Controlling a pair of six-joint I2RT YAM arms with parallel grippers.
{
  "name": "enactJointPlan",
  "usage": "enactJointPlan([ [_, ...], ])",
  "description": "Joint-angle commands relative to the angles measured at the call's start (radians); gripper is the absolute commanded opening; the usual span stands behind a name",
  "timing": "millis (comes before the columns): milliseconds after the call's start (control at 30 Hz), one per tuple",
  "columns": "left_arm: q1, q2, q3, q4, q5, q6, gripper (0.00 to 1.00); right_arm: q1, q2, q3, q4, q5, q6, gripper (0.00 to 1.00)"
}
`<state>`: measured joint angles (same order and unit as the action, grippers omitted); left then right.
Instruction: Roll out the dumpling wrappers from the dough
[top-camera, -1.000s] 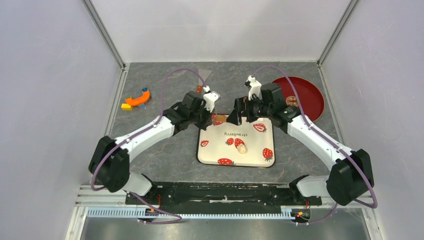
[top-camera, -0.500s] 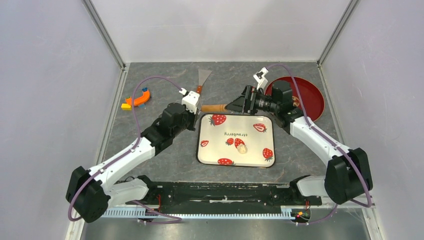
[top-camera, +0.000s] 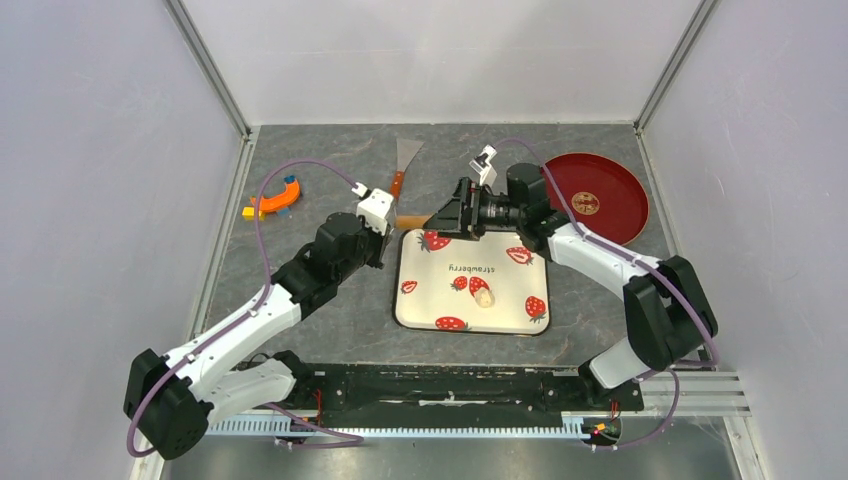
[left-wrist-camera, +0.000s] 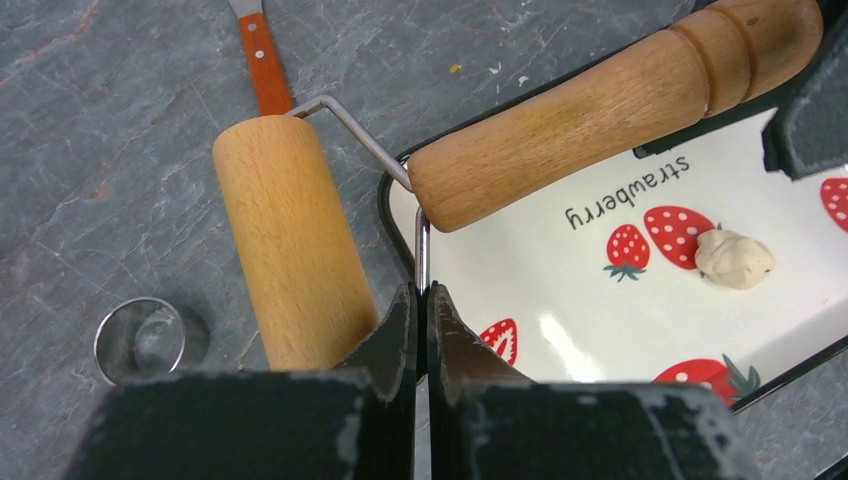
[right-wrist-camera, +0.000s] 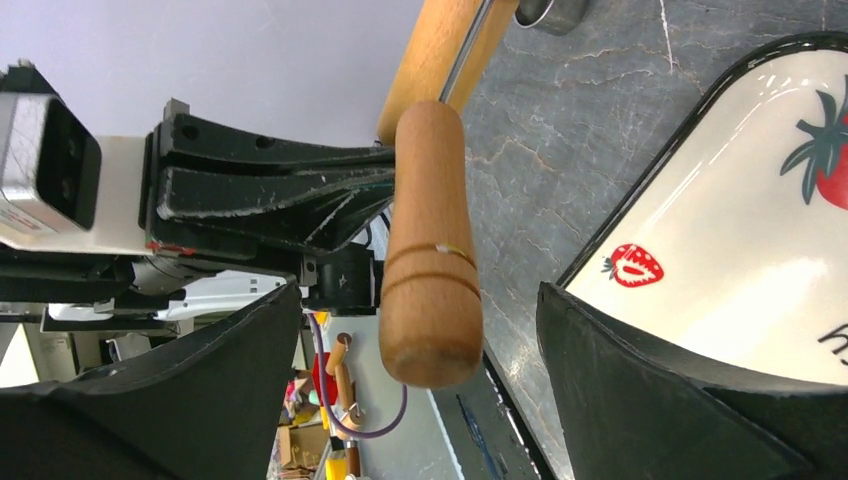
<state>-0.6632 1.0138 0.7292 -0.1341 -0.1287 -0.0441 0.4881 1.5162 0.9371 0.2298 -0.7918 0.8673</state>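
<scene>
A small pale lump of dough (top-camera: 483, 296) (left-wrist-camera: 735, 258) lies on the strawberry-print tray (top-camera: 500, 312) (left-wrist-camera: 590, 300). No dumpling wrappers are in view. The wooden roller's cylinder (left-wrist-camera: 290, 250) is held in the air near the tray's far left corner. Its handle (top-camera: 412, 221) (left-wrist-camera: 600, 110) (right-wrist-camera: 430, 250) slants up over the tray's edge. My left gripper (top-camera: 388, 236) (left-wrist-camera: 421, 296) is shut on the roller's thin metal wire. My right gripper (top-camera: 441, 217) (right-wrist-camera: 420, 385) stands open, one finger on each side of the handle's end without touching it.
A small metal ring cutter (left-wrist-camera: 140, 338) (right-wrist-camera: 550, 12) lies left of the roller. A scraper with an orange handle (top-camera: 405, 160) (left-wrist-camera: 265, 75) lies behind it. A red plate (top-camera: 600, 195) sits at the back right and an orange curved toy (top-camera: 275, 198) at the back left.
The roller has gone from the tray's far edge to its far left corner, still in my left gripper. My right gripper has slid left around the handle's end and narrowed slightly.
</scene>
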Motion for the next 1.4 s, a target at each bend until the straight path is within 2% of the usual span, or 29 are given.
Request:
enactJointPlan([
  [0, -0.002, -0.042, 0.023, 0.021, -0.002, 0.095, 0.02, 0.010, 0.020, 0.064, 0.052, -0.029, 0.051, 0.88],
  [133, -0.002, -0.046, 0.025, 0.007, 0.000, 0.138, 0.02, 0.020, 0.027, 0.025, 0.129, -0.036, 0.123, 0.87],
  [300, -0.002, -0.047, 0.031, -0.013, 0.021, 0.156, 0.02, 0.038, 0.054, 0.028, 0.104, -0.036, 0.135, 0.85],
  [767, -0.006, -0.044, 0.048, -0.015, -0.062, 0.273, 0.02, 0.070, 0.135, 0.063, 0.205, -0.035, 0.267, 0.71],
  [867, -0.007, -0.042, 0.049, -0.007, -0.067, 0.281, 0.02, 0.079, 0.163, 0.073, 0.254, -0.039, 0.310, 0.68],
  [1067, -0.012, -0.037, 0.049, 0.003, -0.082, 0.278, 0.02, 0.095, 0.207, 0.112, 0.249, -0.038, 0.321, 0.61],
  [1200, -0.016, -0.036, 0.046, 0.003, -0.088, 0.272, 0.02, 0.098, 0.229, 0.125, 0.270, -0.028, 0.341, 0.54],
  [1367, -0.022, -0.043, 0.038, 0.001, -0.099, 0.265, 0.02, 0.098, 0.244, 0.137, 0.270, -0.002, 0.340, 0.53],
])
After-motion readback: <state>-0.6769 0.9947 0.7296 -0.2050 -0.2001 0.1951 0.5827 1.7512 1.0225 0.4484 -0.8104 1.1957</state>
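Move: The roller's wooden handle, held out by the left hand, has its butt end already between the right hand's open fingertips; its middle is about 5 cm to the right hand's left, level in depth and height. Some 16 cm below that hand, the dough lies about 11 cm back and 9 cm right, the strawberry board's middle 7 cm back and 7 cm right, the scraper 20 cm ahead and 8 cm left. From the left hand, the handle's middle lies about 7 cm right and 2 cm ahead. With the left fingers still pinching the roller's wire frame, the right hand slides about 6 cm left along the wooden handle, rising a centimetre before sinking just below its starting height. It rolls some 15 degrees while its fingers close to roughly half open around the wood; whether they touch can't be seen. The left hand drifts about 2 cm left, its left side rolling up about 15 degrees. ##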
